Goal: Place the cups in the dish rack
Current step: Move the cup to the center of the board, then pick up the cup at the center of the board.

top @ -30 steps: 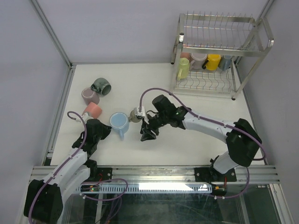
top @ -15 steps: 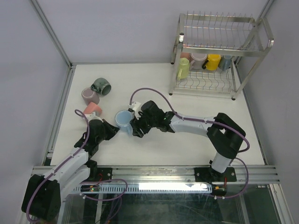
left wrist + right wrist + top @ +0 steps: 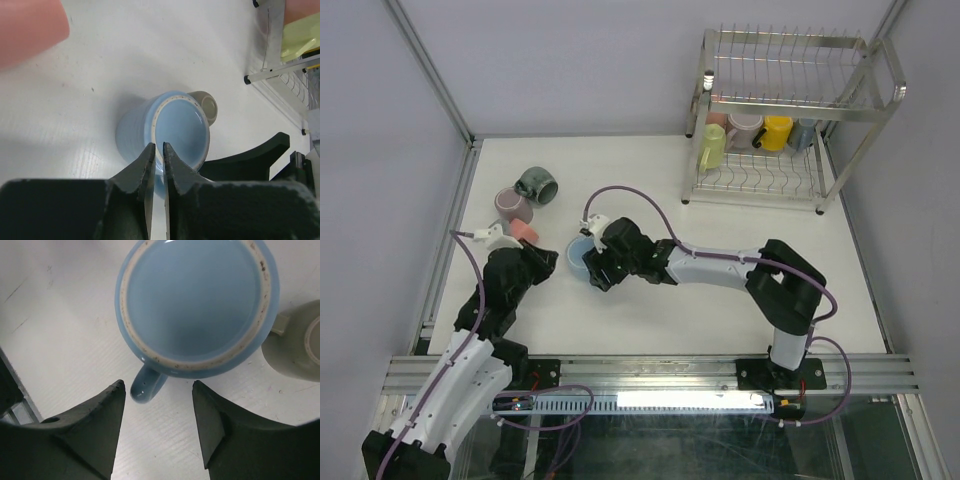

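Note:
A light blue cup (image 3: 577, 250) stands upside down on the white table (image 3: 650, 180). My right gripper (image 3: 159, 385) is open just in front of it, and the cup's handle (image 3: 146, 384) lies between the fingertips, close to the left one, untouched. My left gripper (image 3: 157, 150) is shut and empty, its tips a little short of the blue cup (image 3: 172, 127). A taupe cup (image 3: 295, 342) stands just to the right of the blue one. Salmon (image 3: 525, 229), mauve (image 3: 511, 205) and dark green (image 3: 536, 184) cups lie at the left. The dish rack (image 3: 790, 100) stands far right with several cups on its lower shelf.
Aluminium frame posts (image 3: 430, 70) and white walls bound the table. The right arm (image 3: 720, 268) stretches across the table's middle. The left arm (image 3: 480, 320) lies along the near left edge.
The right gripper swept left from the table's middle to the blue cup and opened wider. The left gripper moved toward the blue cup, then drew back a little to the left.

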{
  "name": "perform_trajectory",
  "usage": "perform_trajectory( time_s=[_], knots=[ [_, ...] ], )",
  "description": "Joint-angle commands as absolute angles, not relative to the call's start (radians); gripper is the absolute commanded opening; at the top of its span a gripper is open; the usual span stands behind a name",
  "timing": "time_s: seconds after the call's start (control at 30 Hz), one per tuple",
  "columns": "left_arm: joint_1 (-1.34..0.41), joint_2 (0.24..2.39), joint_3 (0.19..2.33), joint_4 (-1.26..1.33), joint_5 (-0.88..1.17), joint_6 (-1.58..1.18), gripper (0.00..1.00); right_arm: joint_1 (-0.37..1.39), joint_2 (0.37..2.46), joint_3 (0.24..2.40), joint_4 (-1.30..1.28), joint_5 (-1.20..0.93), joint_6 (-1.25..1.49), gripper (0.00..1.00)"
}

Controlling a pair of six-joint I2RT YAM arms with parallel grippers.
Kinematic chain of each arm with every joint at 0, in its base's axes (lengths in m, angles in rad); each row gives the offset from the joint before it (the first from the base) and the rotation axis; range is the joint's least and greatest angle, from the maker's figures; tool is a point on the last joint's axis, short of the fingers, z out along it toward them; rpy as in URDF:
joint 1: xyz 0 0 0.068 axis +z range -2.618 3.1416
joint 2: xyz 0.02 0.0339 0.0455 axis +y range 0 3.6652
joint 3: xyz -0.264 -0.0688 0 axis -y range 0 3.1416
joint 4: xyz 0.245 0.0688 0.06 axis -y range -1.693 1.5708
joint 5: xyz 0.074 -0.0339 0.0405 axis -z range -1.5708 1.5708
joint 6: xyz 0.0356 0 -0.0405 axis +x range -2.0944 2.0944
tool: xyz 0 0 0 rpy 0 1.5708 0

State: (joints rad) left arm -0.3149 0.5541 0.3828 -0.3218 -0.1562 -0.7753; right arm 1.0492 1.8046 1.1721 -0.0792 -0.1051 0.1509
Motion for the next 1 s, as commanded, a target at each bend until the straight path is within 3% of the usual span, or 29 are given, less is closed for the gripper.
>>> perform_trajectory(
  time_s=[0.0, 0.37, 0.5, 0.77, 0.97],
  knots=[
    [-0.323, 0.537, 0.487, -0.395, -0.236, -0.674, 0.11, 1.071, 1.84, 1.265, -0.075, 0.024, 0.218, 0.58],
    [-0.322, 0.504, 0.689, -0.442, -0.311, -0.413, 0.7, 1.102, 1.922, 1.334, -0.127, 0.167, 0.234, 0.52],
    [-0.322, 0.497, 0.709, -0.437, -0.32, -0.315, 0.8, 1.108, 1.942, 1.338, -0.122, 0.203, 0.201, 0.44],
    [-0.321, 0.434, 0.652, -0.412, -0.312, -0.261, 0.99, 1.108, 1.955, 1.343, -0.128, 0.229, 0.138, 0.37],
    [-0.321, 0.373, 0.64, -0.415, -0.315, -0.252, 0.99, 1.108, 1.896, 1.281, -0.051, 0.193, 0.076, 0.09]
  ],
)
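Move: The upside-down blue cup I'm after stands about 7 cm ahead of my right hand, 5 cm to its left and 4 cm lower, its handle sticking out back towards my open fingers. The small gray-brown cup is right by it, some 11 cm ahead of that hand and 3 cm right. From my left hand the blue cup lies roughly 4 cm ahead, 4 cm right and 8 cm below. I slip my right fingers over the blue cup's handle, easing about 3 cm forward and then 3 cm down while the hand turns some 10 degrees clockwise, and I narrow them until they pinch the handle from both sides. My left hand clears off upward about 12 cm and 5 cm left, rolling its left side up, tipping its fingers upward and opening wide. ##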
